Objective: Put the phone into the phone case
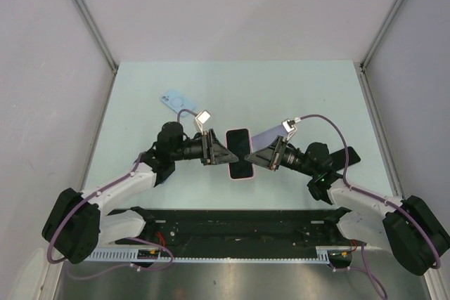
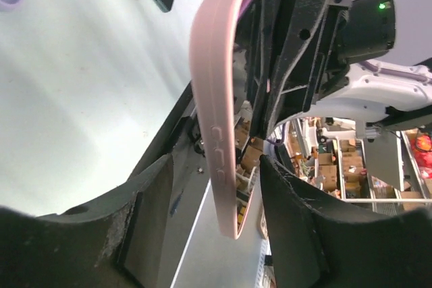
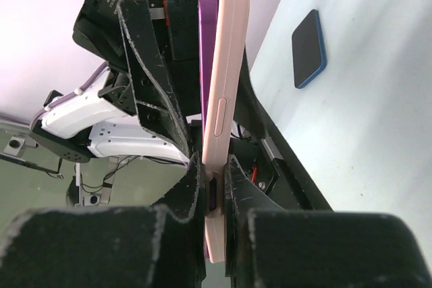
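The phone (image 1: pixel 239 151), black screen up, sits inside the pink phone case (image 1: pixel 240 175) and is held off the table between both arms. My right gripper (image 1: pixel 255 157) is shut on the case's right edge; in the right wrist view its fingers (image 3: pixel 192 180) press both faces of the pink phone case (image 3: pixel 226 65), and the phone's purple edge (image 3: pixel 206 45) shows along it. My left gripper (image 1: pixel 223 152) is open. In the left wrist view the pink phone case (image 2: pixel 212 99) hangs between the left gripper's (image 2: pixel 212 170) spread fingers with a gap on each side.
A light blue case (image 1: pixel 176 100) lies at the back left of the table. A lavender case (image 1: pixel 271 133) lies behind my right gripper, and a dark phone (image 1: pixel 346 157) lies to its right. Grey walls close in the table's sides.
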You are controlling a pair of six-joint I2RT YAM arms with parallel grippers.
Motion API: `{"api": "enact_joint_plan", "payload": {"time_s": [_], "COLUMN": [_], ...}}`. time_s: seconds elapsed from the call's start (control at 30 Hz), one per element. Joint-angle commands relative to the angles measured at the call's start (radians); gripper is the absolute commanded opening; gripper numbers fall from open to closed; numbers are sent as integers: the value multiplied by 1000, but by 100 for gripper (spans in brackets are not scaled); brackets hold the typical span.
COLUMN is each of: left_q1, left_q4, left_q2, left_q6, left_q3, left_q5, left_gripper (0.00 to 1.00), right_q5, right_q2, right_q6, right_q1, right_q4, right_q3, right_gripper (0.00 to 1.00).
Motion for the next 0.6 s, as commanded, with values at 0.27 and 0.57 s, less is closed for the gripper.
{"api": "enact_joint_plan", "payload": {"time_s": [0.27,0.57], "left_q1": [-16,-45], "left_q4": [243,254], "left_q2": [15,53], "left_q6": [-99,-55], "left_q3": [-27,-25], "left_q5": [128,229], "left_gripper": [16,0], "right_q5": [9,-35], "right_q2": [-41,-47], "right_q6": [-1,-80], "right_q1": [25,-2], "right_q4": [2,-68], "right_q3": [18,53], "right_gripper": [21,58]}}
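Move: The phone in its pink case hangs in the air between the hands, its right long edge pinched by the right fingers and its left long edge between the open left fingers. Its middle lies about 3 cm right and 2 cm ahead of the left hand, and about 3 cm left and 2 cm ahead of the right. On the table some 20 cm below the right hand, the lavender case is roughly 15 cm ahead and 11 cm right; a black phone is 6 cm ahead and 38 cm right. The left fingers close from half open and pinch the pink case's left edge; only then do the right fingers open and let go of the right edge, the right hand staying almost in place. While closing, the left hand eases back, rising slightly, then draws on back with the case to about 2.5 cm in all, drifting a little right and turning slightly clockwise. ##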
